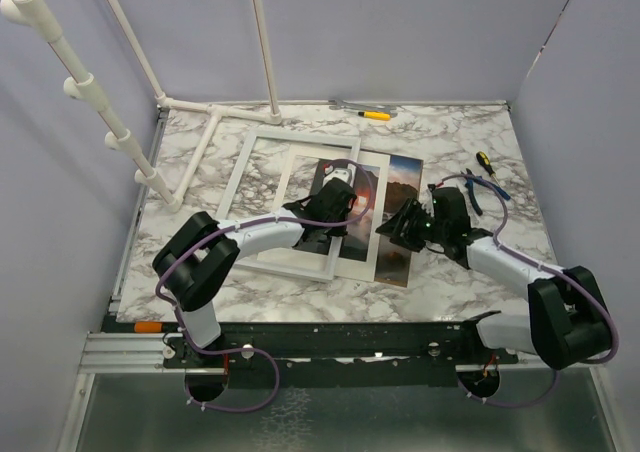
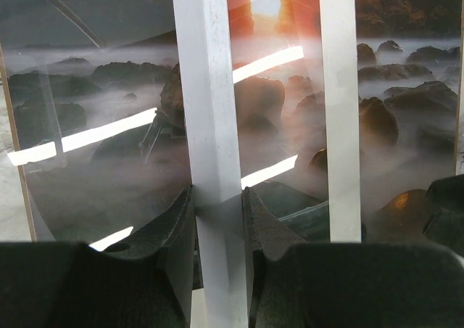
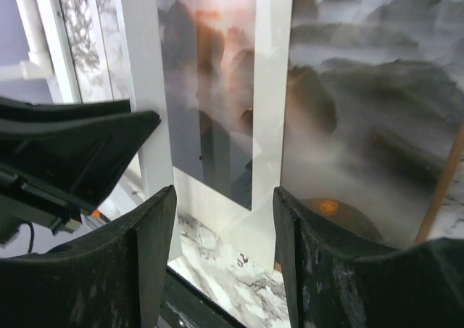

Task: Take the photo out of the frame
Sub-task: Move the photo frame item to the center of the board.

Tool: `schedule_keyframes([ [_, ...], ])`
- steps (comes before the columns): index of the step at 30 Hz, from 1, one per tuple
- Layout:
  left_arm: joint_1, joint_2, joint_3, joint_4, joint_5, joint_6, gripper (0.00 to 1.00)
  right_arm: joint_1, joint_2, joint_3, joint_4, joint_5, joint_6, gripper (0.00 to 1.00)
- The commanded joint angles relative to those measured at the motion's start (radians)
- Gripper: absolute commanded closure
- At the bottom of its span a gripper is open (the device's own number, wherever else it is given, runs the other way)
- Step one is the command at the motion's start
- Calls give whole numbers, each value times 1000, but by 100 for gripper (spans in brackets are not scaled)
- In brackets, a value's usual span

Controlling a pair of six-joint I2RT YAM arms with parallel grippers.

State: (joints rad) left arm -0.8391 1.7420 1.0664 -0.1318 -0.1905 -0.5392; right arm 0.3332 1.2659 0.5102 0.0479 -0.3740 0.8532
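Observation:
The white frame [image 1: 300, 133] lies on the marble table, left of centre. My left gripper [image 1: 340, 204] is shut on its right rail; in the left wrist view the white rail [image 2: 210, 110] runs up between the jaws of the left gripper [image 2: 217, 194]. The photo [image 1: 403, 187], a dark misty landscape with orange glow, lies under the rail, showing on both sides of it, partly under a white mat [image 1: 355, 260]. My right gripper [image 1: 405, 227] hovers over the photo's near part. In the right wrist view the right gripper [image 3: 225, 197] is open, with the mat's corner [image 3: 272, 139] and bare table between its jaws, beside the photo [image 3: 362, 88].
A white pipe rack [image 1: 200, 142] stands at the back left. A yellow screwdriver [image 1: 375, 115] lies at the far edge. Another screwdriver [image 1: 485, 162] and blue pliers [image 1: 478, 192] lie at the right. A brown board edge [image 3: 438, 190] shows beside the photo.

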Motion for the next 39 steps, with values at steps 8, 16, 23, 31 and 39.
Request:
schedule_keyframes([
  [8, -15, -15, -16, 129, 124, -31, 100, -69, 179, 83, 39, -6, -87, 51],
  [16, -17, -17, -22, 176, 143, -47, 100, -79, 296, 103, 133, -64, -69, 59],
  [23, -18, -17, -27, 185, 149, -48, 100, -78, 354, 95, 209, -115, -39, 61],
  [31, -19, -13, -26, 189, 152, -50, 100, -76, 425, 92, 334, -189, 17, 62],
  [39, -15, -18, -25, 177, 125, -42, 100, -23, 494, 127, 424, -203, 86, 62],
])
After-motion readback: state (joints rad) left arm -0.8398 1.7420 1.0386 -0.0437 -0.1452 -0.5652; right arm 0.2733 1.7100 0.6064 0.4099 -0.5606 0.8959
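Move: The right hand is open above the photo, with the middle of the white mat's right strip roughly 5 cm ahead, 1 cm to its left and 5 cm below. The photo's middle lies about 4 cm ahead and 3 cm left, also 5 cm below; the frame's right bar has its middle some 6 cm ahead, 8 cm left and 3 cm below. From the left hand, already gripping that bar, the strip's middle is about 7 cm to the right, 4 cm ahead and slightly lower. The right hand reaches about 5 cm forward while sinking some 4 cm, first swinging slightly right and partly closing its fingers around the mat's right strip, then sweeps nearly 4 cm back to the left at low height, rolling its left side up, with the outer finger pushing the strip's right edge towards the frame bar. Meanwhile the left hand keeps its pinch on the frame's right bar and draws the frame about 1.5 cm to the right over the photo, tilting by roughly 5 degrees. ##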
